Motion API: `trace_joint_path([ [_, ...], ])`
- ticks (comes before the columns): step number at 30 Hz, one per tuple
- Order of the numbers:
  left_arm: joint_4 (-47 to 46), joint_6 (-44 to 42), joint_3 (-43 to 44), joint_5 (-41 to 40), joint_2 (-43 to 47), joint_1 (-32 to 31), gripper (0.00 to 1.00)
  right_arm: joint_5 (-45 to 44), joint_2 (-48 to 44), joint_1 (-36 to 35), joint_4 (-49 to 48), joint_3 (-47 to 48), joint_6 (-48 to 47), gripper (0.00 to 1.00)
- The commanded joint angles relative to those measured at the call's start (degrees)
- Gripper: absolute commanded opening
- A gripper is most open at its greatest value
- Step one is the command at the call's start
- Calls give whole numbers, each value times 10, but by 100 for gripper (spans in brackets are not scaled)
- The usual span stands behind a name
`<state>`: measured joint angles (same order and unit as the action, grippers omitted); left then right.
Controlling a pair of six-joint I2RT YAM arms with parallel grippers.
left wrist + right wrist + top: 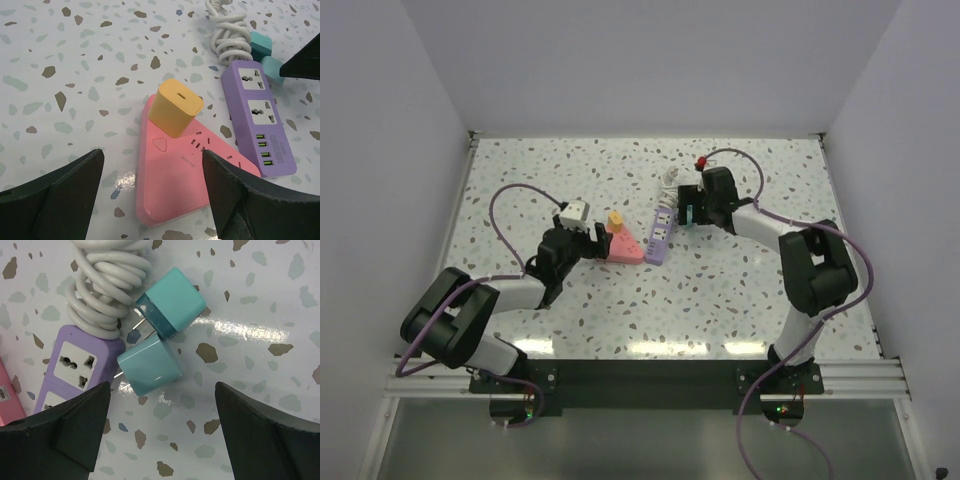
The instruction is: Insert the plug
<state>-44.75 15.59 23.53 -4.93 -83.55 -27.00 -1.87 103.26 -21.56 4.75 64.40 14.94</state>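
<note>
A yellow plug (176, 107) stands upright in a pink triangular power strip (185, 175), also visible from above (625, 248). My left gripper (151, 160) hovers open over the strip's near corner, holding nothing. To the right lies a purple power strip (257, 115) with a coiled white cable (107, 285). Two teal plugs (172, 300) (150, 365) lie on their sides beside the purple strip's (80, 365) end, prongs toward it. My right gripper (162, 390) is open just short of the nearer teal plug, not touching it.
White walls enclose the speckled table (750, 300) on three sides. The right arm's purple cable loops over the back, with a red connector (701, 160) near it. The two strips lie side by side between the arms.
</note>
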Motion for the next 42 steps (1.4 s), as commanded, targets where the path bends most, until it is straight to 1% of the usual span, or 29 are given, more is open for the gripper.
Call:
trace_joint_path([
  [1, -19, -14, -3, -1, 7, 1, 84, 34, 10, -1, -23, 6, -24, 88],
  [10, -17, -19, -2, 7, 8, 0, 84, 27, 54, -1, -23, 34, -52, 87],
  [20, -16, -21, 0, 12, 6, 0, 84, 33, 75, -1, -44, 39, -73, 83],
  [22, -17, -21, -1, 16, 5, 0, 84, 36, 79, -1, -45, 41, -76, 80],
  [25, -17, -24, -1, 20, 6, -1, 84, 40, 86, -1, -45, 47, -80, 71],
  [26, -17, -25, -1, 23, 6, 0, 84, 41, 86, 0, -46, 46, -82, 64],
  [29, -17, -26, -1, 26, 8, -1, 84, 45, 79, 0, -59, 41, -85, 55],
  [31, -18, -27, -1, 27, 6, -1, 84, 48, 75, -1, -58, 37, -86, 50],
  [32, -18, -27, 0, 31, 6, -2, 84, 48, 73, 0, -56, 36, -85, 46],
  [35, -24, -34, -2, 44, 5, -2, 84, 63, 58, -1, -55, 25, -77, 41],
  [37, -36, -49, -3, 47, 5, -21, 84, 91, 38, -5, -56, 6, -58, 38],
  [38, -36, -55, -2, 47, 5, -21, 84, 99, 30, -7, -57, 6, -58, 38],
  [41, -39, -80, 0, 47, 6, -51, 84, 121, -2, -16, -54, -8, -43, 36],
  [42, -44, -84, -1, 60, 8, -59, 84, 127, -10, -18, -50, -10, -33, 36],
])
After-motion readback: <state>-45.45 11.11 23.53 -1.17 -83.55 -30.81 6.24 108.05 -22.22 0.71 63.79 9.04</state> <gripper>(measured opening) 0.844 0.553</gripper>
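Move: The near teal plug sits almost under the right hand's open fingers, about 4 cm below and 1 cm forward and left. The other teal plug is 5 cm ahead of the hand, the power strip's middle 8 cm left and 4 back, the cable coil 7 ahead and 5 left. From the left hand the pink block is 5 cm right and 1 ahead, the near teal plug 20 right and 7 ahead. Right hand sinks 4 cm, pinches near teal plug, draws it back and left; left hand shifts 3 cm right. ##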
